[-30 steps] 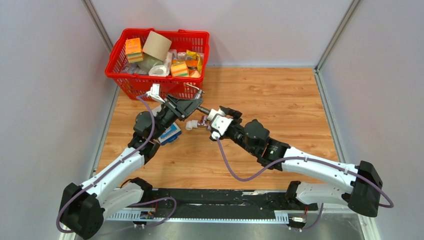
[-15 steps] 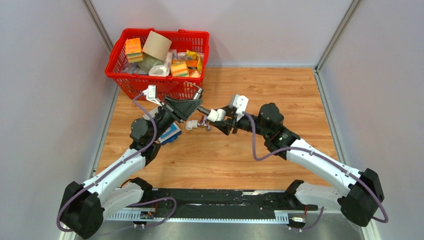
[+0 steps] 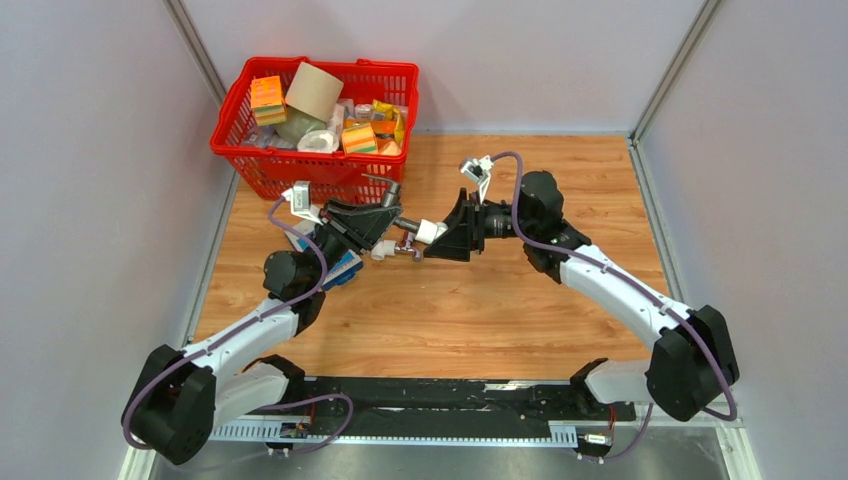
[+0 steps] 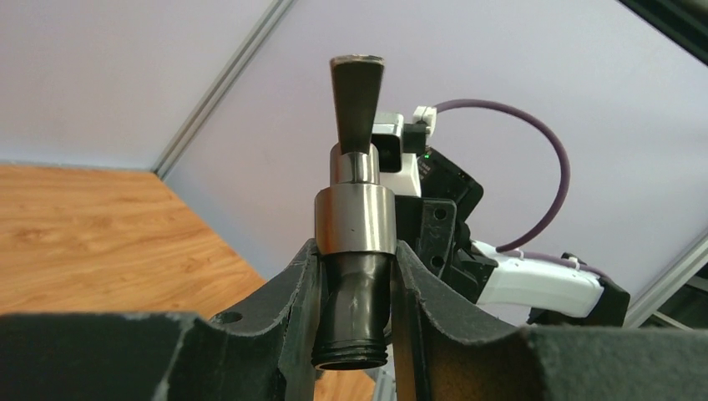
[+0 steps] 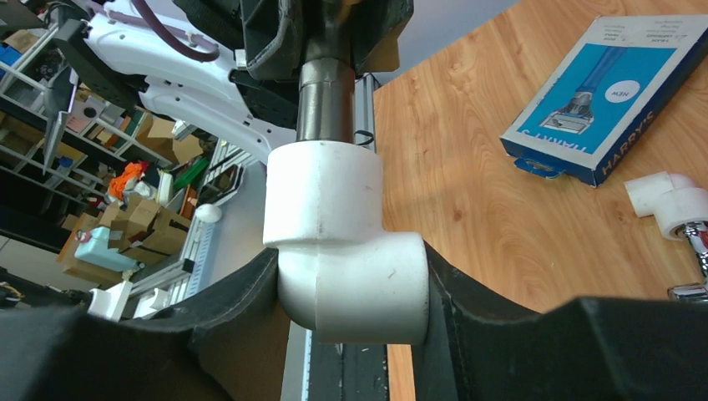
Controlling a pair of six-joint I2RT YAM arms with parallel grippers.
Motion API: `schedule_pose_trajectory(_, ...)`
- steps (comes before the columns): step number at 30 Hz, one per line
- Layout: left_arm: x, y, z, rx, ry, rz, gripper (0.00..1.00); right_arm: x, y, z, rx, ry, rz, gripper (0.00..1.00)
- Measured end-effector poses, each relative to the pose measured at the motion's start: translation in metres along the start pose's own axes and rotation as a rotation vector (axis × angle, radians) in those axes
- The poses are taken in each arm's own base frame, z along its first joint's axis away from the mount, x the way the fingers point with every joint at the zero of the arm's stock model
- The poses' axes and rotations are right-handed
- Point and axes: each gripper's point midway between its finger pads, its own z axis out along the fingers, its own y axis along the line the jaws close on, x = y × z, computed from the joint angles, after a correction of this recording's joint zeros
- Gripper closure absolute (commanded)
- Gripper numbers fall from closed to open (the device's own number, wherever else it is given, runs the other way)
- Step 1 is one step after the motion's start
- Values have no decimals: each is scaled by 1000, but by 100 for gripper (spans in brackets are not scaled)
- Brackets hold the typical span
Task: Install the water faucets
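Observation:
The dark grey water faucet [image 4: 355, 219] stands upright between my left gripper's [image 4: 352, 322] fingers, T-handle [image 4: 357, 88] on top; the gripper is shut on its black threaded neck. In the right wrist view its stem [image 5: 326, 104] goes into a white elbow fitting [image 5: 346, 242], and my right gripper [image 5: 351, 305] is shut on that elbow. From above, both grippers [image 3: 388, 218] [image 3: 436, 236] meet over the table in front of the basket, with the elbow [image 3: 430, 231] between them. The chrome faucet [image 3: 406, 245] with its own white elbow [image 3: 382, 250] lies on the wood just below them.
A red basket [image 3: 330, 63] full of boxes and packets stands at the far left, close behind the left gripper. A flat blue-and-white box [image 5: 601, 100] lies on the table under the left arm [image 3: 343, 268]. Grey walls close in both sides.
The right gripper has shut on the white elbow and its wrist has rolled round, the forearm swinging toward the far side. The left gripper keeps the dark faucet, shifted slightly.

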Motion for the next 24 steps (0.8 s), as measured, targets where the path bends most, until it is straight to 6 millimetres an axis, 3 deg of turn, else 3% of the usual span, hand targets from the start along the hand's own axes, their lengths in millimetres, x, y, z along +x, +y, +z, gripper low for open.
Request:
schedule_pose_trajectory(3,-7,-8,-3,22,-32,15,100,-9,-5,-5,73,-35,-34,8)
schedule_pose_trajectory(5,-14,-14,-4,31,-63,20,100,-18,-9,-12,138,-69,-102,1)
schedule_pose_trajectory(11,-35,-21,-4,27,-162,-10,100,-54,2,-37,278,-176,-448,0)
schedule_pose_trajectory(14,-40,-16,-4,-12,-193,-45,100,-69,13,-47,317,-209,-626,0)
schedule_pose_trajectory(19,-33,8,-5,-122,-181,-131,100,-68,21,-42,296,-185,-791,0)
schedule_pose_trajectory(24,-23,25,-7,-202,-155,-194,100,-49,23,-16,237,-127,-856,0)
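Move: The white elbow sits right between my right fingers. From my left hand, which holds the dark tap, it lies about 8 cm to the right, 3 cm back and 6 cm lower. The dark tap's body is some 8 cm left of my right hand, 3 cm ahead and 6 cm above. On the table, some 27 cm below my right hand, the chrome tap lies about 10 cm ahead and 7 cm left, the blue box 10 cm ahead and 23 cm left. I open my right fingers wide and come free of the white elbow, backing off to the right and up, about 5 cm and 7 cm, rolling the wrist some 50 degrees with its forward side rising, then start back left. My left hand keeps its grip on the dark tap, goes up and left, then down and forward, its fingers tipping slightly down. ##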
